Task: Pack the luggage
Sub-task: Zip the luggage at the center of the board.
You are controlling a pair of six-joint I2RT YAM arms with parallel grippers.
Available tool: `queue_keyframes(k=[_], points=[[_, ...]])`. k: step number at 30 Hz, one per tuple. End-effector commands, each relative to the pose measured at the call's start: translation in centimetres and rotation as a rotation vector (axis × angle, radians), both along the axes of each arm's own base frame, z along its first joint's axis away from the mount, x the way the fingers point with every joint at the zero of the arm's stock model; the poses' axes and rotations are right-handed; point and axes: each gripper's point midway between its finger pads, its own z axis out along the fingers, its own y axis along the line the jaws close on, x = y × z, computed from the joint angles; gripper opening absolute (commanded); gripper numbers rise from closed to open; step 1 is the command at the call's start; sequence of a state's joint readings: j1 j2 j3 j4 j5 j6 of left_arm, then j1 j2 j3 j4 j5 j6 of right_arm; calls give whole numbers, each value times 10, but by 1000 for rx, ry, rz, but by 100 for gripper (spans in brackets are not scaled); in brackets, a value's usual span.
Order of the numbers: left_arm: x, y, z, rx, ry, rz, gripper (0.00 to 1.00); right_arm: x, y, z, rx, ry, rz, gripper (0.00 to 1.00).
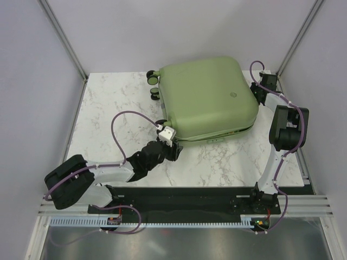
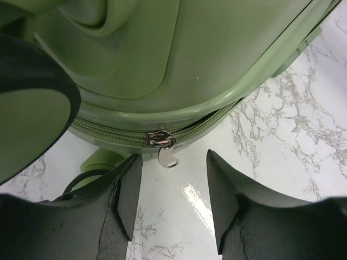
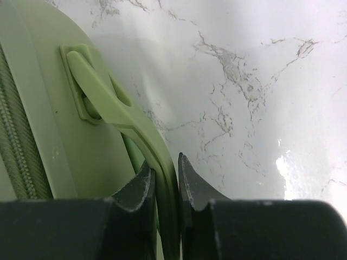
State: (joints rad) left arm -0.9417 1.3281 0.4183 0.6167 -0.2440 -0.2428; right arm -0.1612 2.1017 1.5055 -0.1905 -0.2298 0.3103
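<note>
The pale green luggage lies flat, lid down but not fully zipped, on the marble table. My left gripper sits low at its near-left corner. In the left wrist view the left gripper is open. The metal zipper pull hangs from the zip line just beyond the fingertips, with nothing between the pads. My right gripper is at the luggage's right side. In the right wrist view the right gripper is shut on the green side handle.
Two caster wheels stick out at the luggage's far-left end. One wheel looms blurred at the left of the left wrist view. Grey walls and metal frame posts enclose the table.
</note>
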Motion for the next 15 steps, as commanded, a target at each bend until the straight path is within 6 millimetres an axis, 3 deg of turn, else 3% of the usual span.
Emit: queue_keyframes(k=[1,6,13,15], points=[[17,-11,31,-66,-82,26,56,-25,-9,-51,0,180,-194,0],[24,-4,33,-40,-111,70,51,-23,-10,-50,-4,175,-189,0],[31,-9,43,-56,-138,76,15,-26,-7,-54,-3,184,-179,0],[31,-10,46,-63,-145,73,9,-25,-8,-53,-5,181,-180,0]])
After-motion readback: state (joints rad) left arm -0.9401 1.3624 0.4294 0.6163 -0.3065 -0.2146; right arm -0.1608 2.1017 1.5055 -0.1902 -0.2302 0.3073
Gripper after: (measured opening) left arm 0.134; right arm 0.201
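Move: The silver zip pull hangs from its slider just off the left hand's open fingertips, about 2 cm ahead of the hand point, level sideways and 1 cm lower. The luggage's upper wheel stands roughly 7 cm ahead, 5 cm left and 6 cm above that hand; the luggage's middle is some 20 cm ahead and 15 cm right, about level in height. From the right hand the pull lies about 23 cm back, 34 cm left and slightly higher. The zip pull on the luggage's near-left corner is caught: the left hand eases forward and left, sinking a little, about 1.5 cm in all, while its fingers close from just over half open to nearly shut and pinch the pull between their tips. The right hand stays put, still gripping the green handle. ##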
